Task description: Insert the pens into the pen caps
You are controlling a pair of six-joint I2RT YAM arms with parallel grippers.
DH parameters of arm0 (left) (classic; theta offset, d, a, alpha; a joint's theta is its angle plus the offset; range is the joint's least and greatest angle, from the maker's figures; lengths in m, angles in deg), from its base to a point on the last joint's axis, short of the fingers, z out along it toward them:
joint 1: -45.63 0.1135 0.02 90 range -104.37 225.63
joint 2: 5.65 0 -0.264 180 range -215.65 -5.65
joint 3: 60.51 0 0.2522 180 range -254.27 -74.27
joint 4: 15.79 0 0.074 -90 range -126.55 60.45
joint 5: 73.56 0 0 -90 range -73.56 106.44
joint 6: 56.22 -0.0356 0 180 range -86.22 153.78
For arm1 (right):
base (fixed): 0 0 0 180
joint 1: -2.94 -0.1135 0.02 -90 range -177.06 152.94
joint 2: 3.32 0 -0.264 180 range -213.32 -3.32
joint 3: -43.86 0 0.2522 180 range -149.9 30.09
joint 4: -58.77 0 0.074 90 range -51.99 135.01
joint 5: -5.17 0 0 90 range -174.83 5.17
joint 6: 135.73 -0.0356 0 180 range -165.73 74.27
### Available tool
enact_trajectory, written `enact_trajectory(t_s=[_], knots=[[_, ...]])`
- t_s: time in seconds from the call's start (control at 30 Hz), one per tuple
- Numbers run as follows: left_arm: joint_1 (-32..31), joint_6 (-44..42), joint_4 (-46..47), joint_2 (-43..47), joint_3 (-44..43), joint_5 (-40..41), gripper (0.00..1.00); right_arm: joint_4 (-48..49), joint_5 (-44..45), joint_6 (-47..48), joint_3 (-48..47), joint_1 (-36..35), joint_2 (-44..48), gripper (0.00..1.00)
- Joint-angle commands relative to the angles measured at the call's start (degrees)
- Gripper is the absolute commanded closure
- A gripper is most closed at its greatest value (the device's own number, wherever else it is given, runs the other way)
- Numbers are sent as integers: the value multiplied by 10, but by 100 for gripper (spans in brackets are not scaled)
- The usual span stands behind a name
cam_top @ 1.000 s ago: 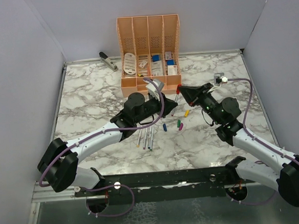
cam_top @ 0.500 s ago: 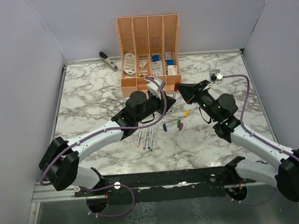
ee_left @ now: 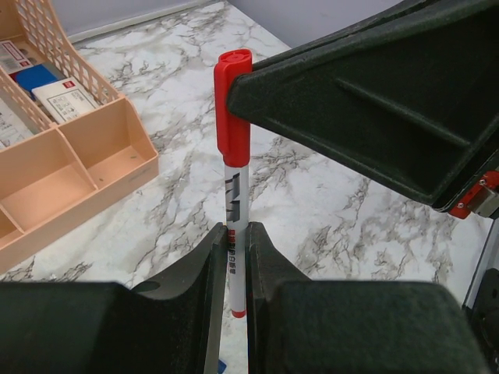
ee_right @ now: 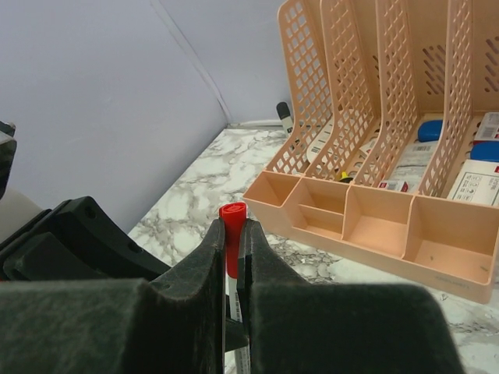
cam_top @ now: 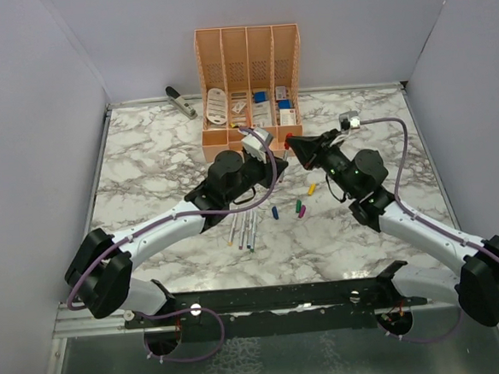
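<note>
My left gripper (ee_left: pixel 234 234) is shut on a white pen (ee_left: pixel 236 202), holding it upright above the table. A red pen cap (ee_left: pixel 233 109) sits over the pen's top end. My right gripper (ee_right: pixel 231 227) is shut on that red cap (ee_right: pixel 231 212), and the pen's white barrel (ee_right: pixel 235 302) shows below it. In the top view the two grippers meet tip to tip at the red cap (cam_top: pixel 288 138), just in front of the organizer. Several pens (cam_top: pixel 244 230) lie on the marble below the left arm. Blue (cam_top: pixel 274 212), green (cam_top: pixel 297 207), magenta (cam_top: pixel 302 211) and yellow (cam_top: pixel 311 188) caps lie beside them.
A peach desk organizer (cam_top: pixel 253 135) with cards and small items stands at the back centre, close behind the grippers. A grey stapler (cam_top: pixel 179 100) lies at the back left. Grey walls enclose the marble table (cam_top: pixel 145 160) on three sides.
The right gripper has moved left and slightly back with the red cap, closing in on the left gripper. The left gripper has shifted only a little.
</note>
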Motion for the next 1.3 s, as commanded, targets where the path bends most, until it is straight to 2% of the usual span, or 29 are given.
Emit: enact_trajectory(t_s=[0.0, 0.27, 0.33, 0.47, 0.53, 0.77, 0.9, 1.1, 1.27], knots=[[14, 1, 157, 44, -24, 61, 100, -142, -44, 15, 0, -21, -47, 99], [15, -1, 114, 67, 1, 56, 100, -122, -30, 35, -45, -22, -65, 97], [15, 8, 87, 69, 14, 50, 100, -110, -15, 39, -58, -22, -64, 91], [15, 35, 22, 73, 51, 57, 100, -98, 14, 50, -92, -22, -55, 65], [15, 47, -7, 75, 75, 68, 100, -89, 21, 59, -101, -22, -43, 57], [21, 69, -121, 68, 87, 138, 100, -96, 71, 85, -108, -22, 13, 54], [60, 78, -174, 52, 70, 184, 100, -151, 124, 89, -123, -22, 24, 53], [188, 96, -218, 12, 54, 138, 100, -237, 167, 69, -128, -22, 13, 53], [224, 73, -321, -70, -16, 120, 100, -271, 174, 38, -115, -22, 11, 53]])
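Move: The right fingers are shut on the red cap, which already sits on the upright red pen; the pen's middle is about 5 cm below them and 1 cm left. From the left hand, gripping that pen, the red cap is some 5 cm up, 1 cm ahead and 2 cm right. The bare marble to its left lies about 22 cm left, 8 cm ahead and 25 cm down, with the box's near left corner some 13 cm beyond that marble and 2 cm farther left. Hold both grippers together on the capped pen, easing slightly left, then open the right fingers to free the cap and draw them some 5 cm right and up before sinking again. Keep the left grip shut and carry the pen about 19 cm left, 13 cm down and somewhat forward towards the bare marble by the box, swinging the wrist counter-clockwise some 35 degrees and tipping the fingers down. ##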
